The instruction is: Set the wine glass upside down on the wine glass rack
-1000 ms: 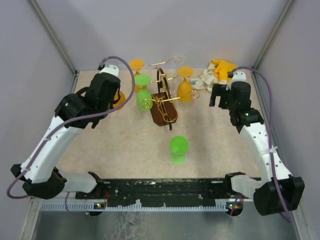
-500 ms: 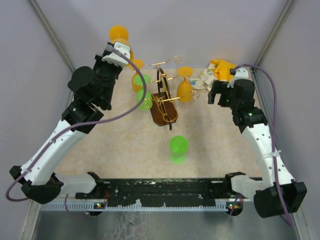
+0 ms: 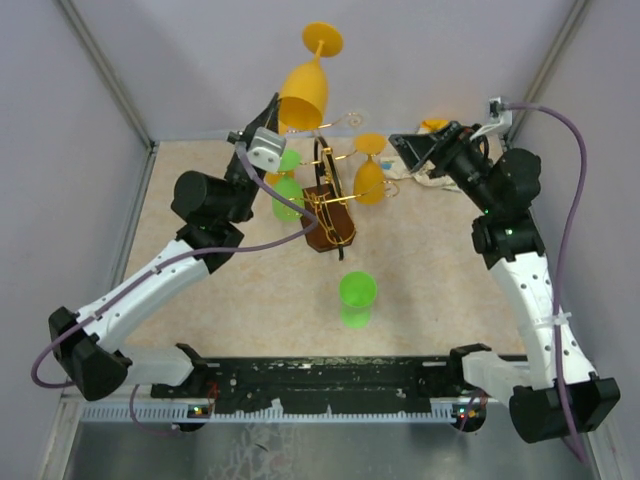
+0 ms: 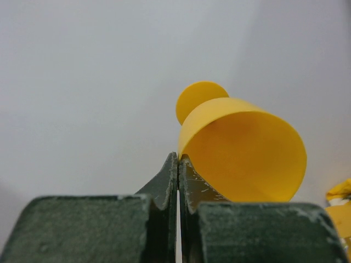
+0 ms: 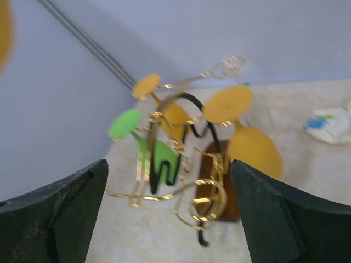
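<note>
An orange wine glass (image 3: 305, 90) hangs upside down in the air above the back of the table, foot uppermost. My left gripper (image 3: 280, 122) is shut on its rim; in the left wrist view the wine glass (image 4: 241, 148) fills the right side, with the left gripper (image 4: 178, 159) pinching its edge. The wine glass rack (image 3: 330, 200), gold wire on a brown base, stands just below and to the right. My right gripper (image 3: 412, 148) is open and faces the wine glass rack (image 5: 214, 192) from the right, apart from it.
On the rack hang a green glass (image 3: 287, 192) and two orange glasses (image 3: 370, 178), all upside down. Another green glass (image 3: 356, 293) stands upright on the table in front. A crumpled yellow and white cloth (image 3: 425, 160) lies at the back right.
My left arm has lifted the orange wine glass up and to the right, above the rack. My right wrist has turned and risen toward the rack.
</note>
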Controlling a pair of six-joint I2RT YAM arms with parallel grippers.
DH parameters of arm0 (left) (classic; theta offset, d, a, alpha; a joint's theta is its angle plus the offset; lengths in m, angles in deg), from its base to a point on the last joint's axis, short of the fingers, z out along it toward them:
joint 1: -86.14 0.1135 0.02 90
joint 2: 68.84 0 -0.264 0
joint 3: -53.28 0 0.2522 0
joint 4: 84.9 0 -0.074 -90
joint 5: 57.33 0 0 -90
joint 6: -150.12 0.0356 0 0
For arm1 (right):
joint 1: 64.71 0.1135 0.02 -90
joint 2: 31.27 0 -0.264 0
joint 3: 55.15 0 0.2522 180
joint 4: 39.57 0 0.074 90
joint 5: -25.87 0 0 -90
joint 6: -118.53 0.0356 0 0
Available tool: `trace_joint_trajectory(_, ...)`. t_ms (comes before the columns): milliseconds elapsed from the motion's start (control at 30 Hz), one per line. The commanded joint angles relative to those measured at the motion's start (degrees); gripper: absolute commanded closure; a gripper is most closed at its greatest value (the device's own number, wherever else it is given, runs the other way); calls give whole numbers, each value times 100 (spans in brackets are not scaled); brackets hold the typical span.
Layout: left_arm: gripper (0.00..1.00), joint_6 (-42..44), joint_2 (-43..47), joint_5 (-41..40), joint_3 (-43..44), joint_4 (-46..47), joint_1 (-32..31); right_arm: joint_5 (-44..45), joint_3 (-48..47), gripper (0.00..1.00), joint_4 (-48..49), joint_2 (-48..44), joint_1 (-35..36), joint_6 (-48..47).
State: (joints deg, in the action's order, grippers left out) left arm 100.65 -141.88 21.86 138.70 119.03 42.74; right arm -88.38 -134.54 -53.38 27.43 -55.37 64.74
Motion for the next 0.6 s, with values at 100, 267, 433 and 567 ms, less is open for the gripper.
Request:
trace_joint_trajectory(100,100,-1106,117,694,-849,2097,-20,-554,-465,24,3029,728,419,1812)
trace_joint_trajectory(267,100,-1508,289,796,-1343,2541,-20,-615,-816,31,3626,1322,633,2198)
trace_joint_trajectory(433,100,-1900,432,967,-1716,2828,-20,-600,-940,36,4091,1708,736,2472)
trace_joint_trajectory(567,100,-2031,478,1179,-1857,2885,-20,-595,-1013,38,4266,1934,761,2534)
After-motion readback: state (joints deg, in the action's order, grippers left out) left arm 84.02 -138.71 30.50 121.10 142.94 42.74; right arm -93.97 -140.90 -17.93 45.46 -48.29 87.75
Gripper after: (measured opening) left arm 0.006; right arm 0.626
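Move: The orange wine glass pinched by its rim in the left hand has its middle about 5 cm ahead of the right hand, 18 cm to its left and 16 cm above. From the left hand, the right gripper waits roughly 23 cm to the right, level fore and aft, and 12 cm lower; the rack stands some 12 cm ahead, 9 cm right and 37 cm below. The hanging orange glass is about 11 cm ahead of the right hand, 3 cm left and 20 cm down. The right hand swings left and up towards the raised wine glass, nearly 8 cm each way and easing slightly forward late on, turning some 30 degrees so its fingers swing left and tip up while they close about a quarter of their range around nothing yet. The left hand, still pinching the rim between shut fingers, draws the glass back about 4 cm and down 3 cm, with a slight shift right, turning some 20 degrees clockwise and rolling right side up to down the other way, so the foot swings towards the right gripper. ##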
